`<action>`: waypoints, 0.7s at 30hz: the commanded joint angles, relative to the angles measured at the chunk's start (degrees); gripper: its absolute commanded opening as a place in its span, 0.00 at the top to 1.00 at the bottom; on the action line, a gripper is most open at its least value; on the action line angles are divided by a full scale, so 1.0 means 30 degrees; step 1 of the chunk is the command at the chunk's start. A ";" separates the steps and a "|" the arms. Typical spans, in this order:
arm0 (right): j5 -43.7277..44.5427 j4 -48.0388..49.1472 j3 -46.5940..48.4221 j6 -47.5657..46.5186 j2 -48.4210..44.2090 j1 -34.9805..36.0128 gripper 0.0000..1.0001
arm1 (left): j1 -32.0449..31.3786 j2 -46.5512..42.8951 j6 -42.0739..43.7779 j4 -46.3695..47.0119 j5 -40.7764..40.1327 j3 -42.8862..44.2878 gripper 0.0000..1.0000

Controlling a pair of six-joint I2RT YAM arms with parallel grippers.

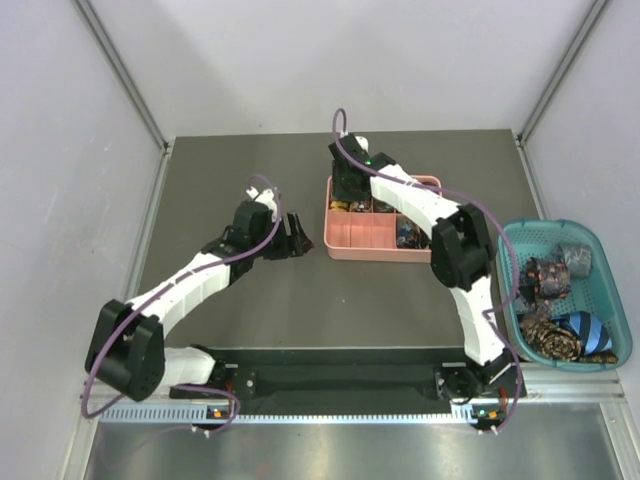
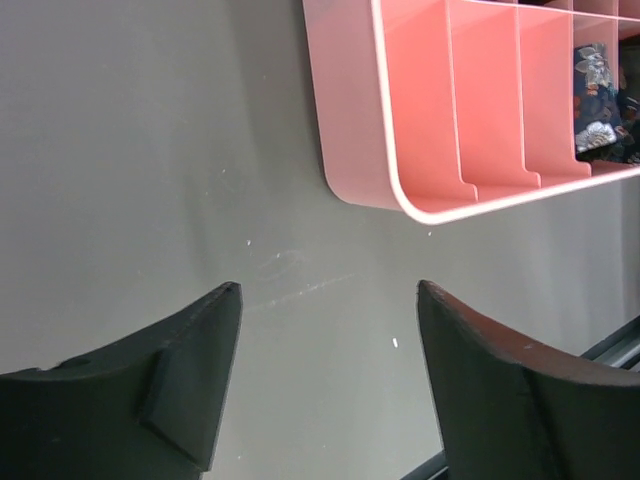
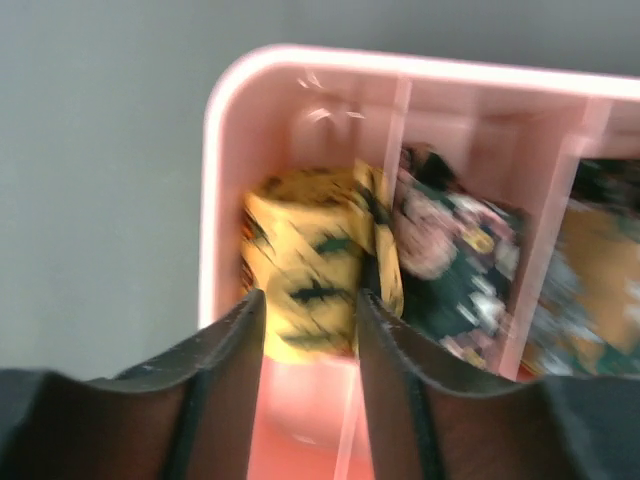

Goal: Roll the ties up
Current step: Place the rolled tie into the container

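Observation:
A golden-yellow rolled tie (image 3: 305,265) with dark lattice sits in the corner compartment of the pink tray (image 3: 215,150). A dark floral rolled tie (image 3: 455,260) fills the compartment beside it. My right gripper (image 3: 310,297) hovers over that corner, open; bare tray floor shows between its fingers and the yellow coil lies just past the tips. In the top view the right gripper (image 1: 350,195) is at the tray's far left end. My left gripper (image 2: 330,288) is open over bare table, a little short of the tray's (image 2: 360,110) rounded corner.
A teal basket (image 1: 610,300) at the right table edge holds several loose ties, one dark floral (image 1: 548,277) and one blue striped (image 1: 590,328). Another floral coil (image 2: 595,95) shows in a far tray compartment. The tray's near-left compartments hold nothing.

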 commanded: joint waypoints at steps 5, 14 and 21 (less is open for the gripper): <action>0.2500 0.6844 -0.7803 -0.3462 -0.9228 0.1311 0.27 | 0.0039 -0.4167 0.0877 0.2091 -0.0761 -0.2018 0.01; 0.3320 1.3503 -2.2455 -0.3847 -2.2256 0.1781 0.00 | -0.0107 -0.9172 0.1083 0.4053 -0.0704 -0.6259 0.01; 0.3759 1.2566 -2.8749 -0.3582 -2.9876 0.1722 0.00 | -0.0166 -1.2167 0.0731 0.4845 0.0085 -0.9018 0.01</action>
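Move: Just below the right fingertips, about 4 cm down and 1 cm ahead and to the left, sits the yellow rolled tie in the container's far-left compartment. The floral tie is about 5 cm to the right of it. The container's middle lies some 9 cm right of that hand and 3 cm back, the teal basket about 52 cm right and 22 cm back. From the left hand, the yellow tie is roughly 13 cm ahead and 10 cm right. Backing out of the compartment, the empty right hand spreads its half-open fingers wide and sweeps about 20 cm back and 15 cm right, away from the yellow tie and over the container to its near side, arcing up some 15 cm, then sinking 5 while its fingers tip up towards level. The left hand draws back and left, away from the container, opening fully and tipping up too. ##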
